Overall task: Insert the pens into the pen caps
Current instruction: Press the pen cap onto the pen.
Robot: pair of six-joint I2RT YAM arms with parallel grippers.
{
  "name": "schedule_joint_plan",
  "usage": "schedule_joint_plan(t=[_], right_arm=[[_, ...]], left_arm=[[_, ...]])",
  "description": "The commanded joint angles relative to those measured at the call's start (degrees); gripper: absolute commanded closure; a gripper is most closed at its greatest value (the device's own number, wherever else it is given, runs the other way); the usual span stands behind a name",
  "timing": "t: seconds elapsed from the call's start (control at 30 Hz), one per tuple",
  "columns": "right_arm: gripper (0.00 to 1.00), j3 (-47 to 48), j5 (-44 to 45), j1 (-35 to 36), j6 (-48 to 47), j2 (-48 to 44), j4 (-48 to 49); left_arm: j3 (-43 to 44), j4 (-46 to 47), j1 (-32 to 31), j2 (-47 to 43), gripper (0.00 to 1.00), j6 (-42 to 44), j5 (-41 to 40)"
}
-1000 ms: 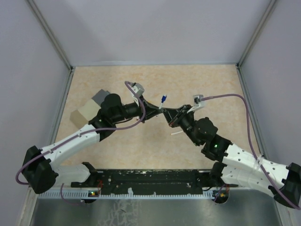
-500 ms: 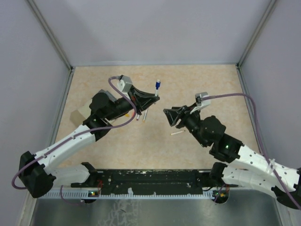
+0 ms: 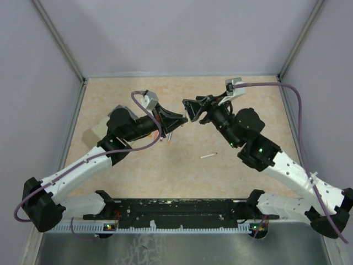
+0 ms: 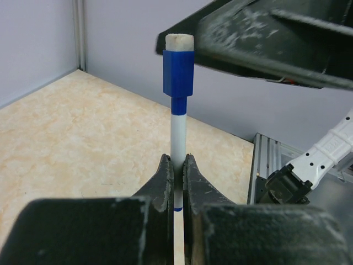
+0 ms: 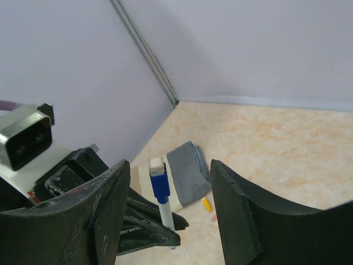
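My left gripper (image 4: 177, 160) is shut on the lower barrel of a white pen (image 4: 177, 135), which stands upright. A blue pen cap (image 4: 178, 73) sits on the pen's top end. My right gripper (image 5: 170, 168) is open, with a finger on each side of the capped end and touching neither the blue cap (image 5: 160, 186) nor the pen (image 5: 167, 218). From above, the left gripper (image 3: 177, 118) and right gripper (image 3: 189, 109) meet at the table's far middle, and the pen is partly hidden there. A loose pen (image 3: 208, 155) lies on the table. A yellow cap (image 5: 206, 204) lies near the box.
A beige box with a grey lid (image 5: 190, 174) lies at the left, behind my left arm (image 3: 96, 135). Another thin pen (image 3: 169, 136) lies under the left gripper. Grey walls stand close on three sides, and a black rail (image 3: 176, 208) runs along the near edge.
The right gripper opened, and the blue cap stays on the pen. The left gripper rose with the capped pen. The right gripper then swung toward the far side around it.
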Motion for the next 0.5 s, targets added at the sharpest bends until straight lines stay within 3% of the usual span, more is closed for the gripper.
schedule_joint_plan(t=[0.0, 0.17, 0.47], right_arm=[[0.4, 5.1, -2.98, -0.77, -1.91, 3.66, 1.14], [0.5, 5.33, -4.5, -1.13, -1.06, 5.27, 1.37], [1.0, 2.82, -6.61, -1.24, 1.56, 4.99, 0.26]], left_arm=[[-0.73, 0.17, 0.05, -0.21, 1.0, 0.15, 2.54], [-1.16, 0.04, 0.05, -0.23, 1.0, -0.07, 3.03], [0.07, 0.06, 0.05, 0.51, 1.0, -0.54, 0.46]])
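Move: The blue cap, upright on the white pen, stands about 3 cm to the right hand's left, some 2 cm ahead and 2 cm below, just outside its open fingertips. The pen's white barrel is directly beneath the cap, its middle about 4 cm lower, and the left fingertips pinching it are roughly 5 cm below the cap. From the left hand the cap lies about 5 cm above and 1 cm ahead. The blue cap's upper end is what the right hand takes: wide open, the hand slides about 3 cm left towards it, sinking some 2 cm and easing slightly forward, then nearly stops while its fingers close from either side and pinch the cap's top. The left hand keeps its grip on the white barrel, sinking about 1 cm. ##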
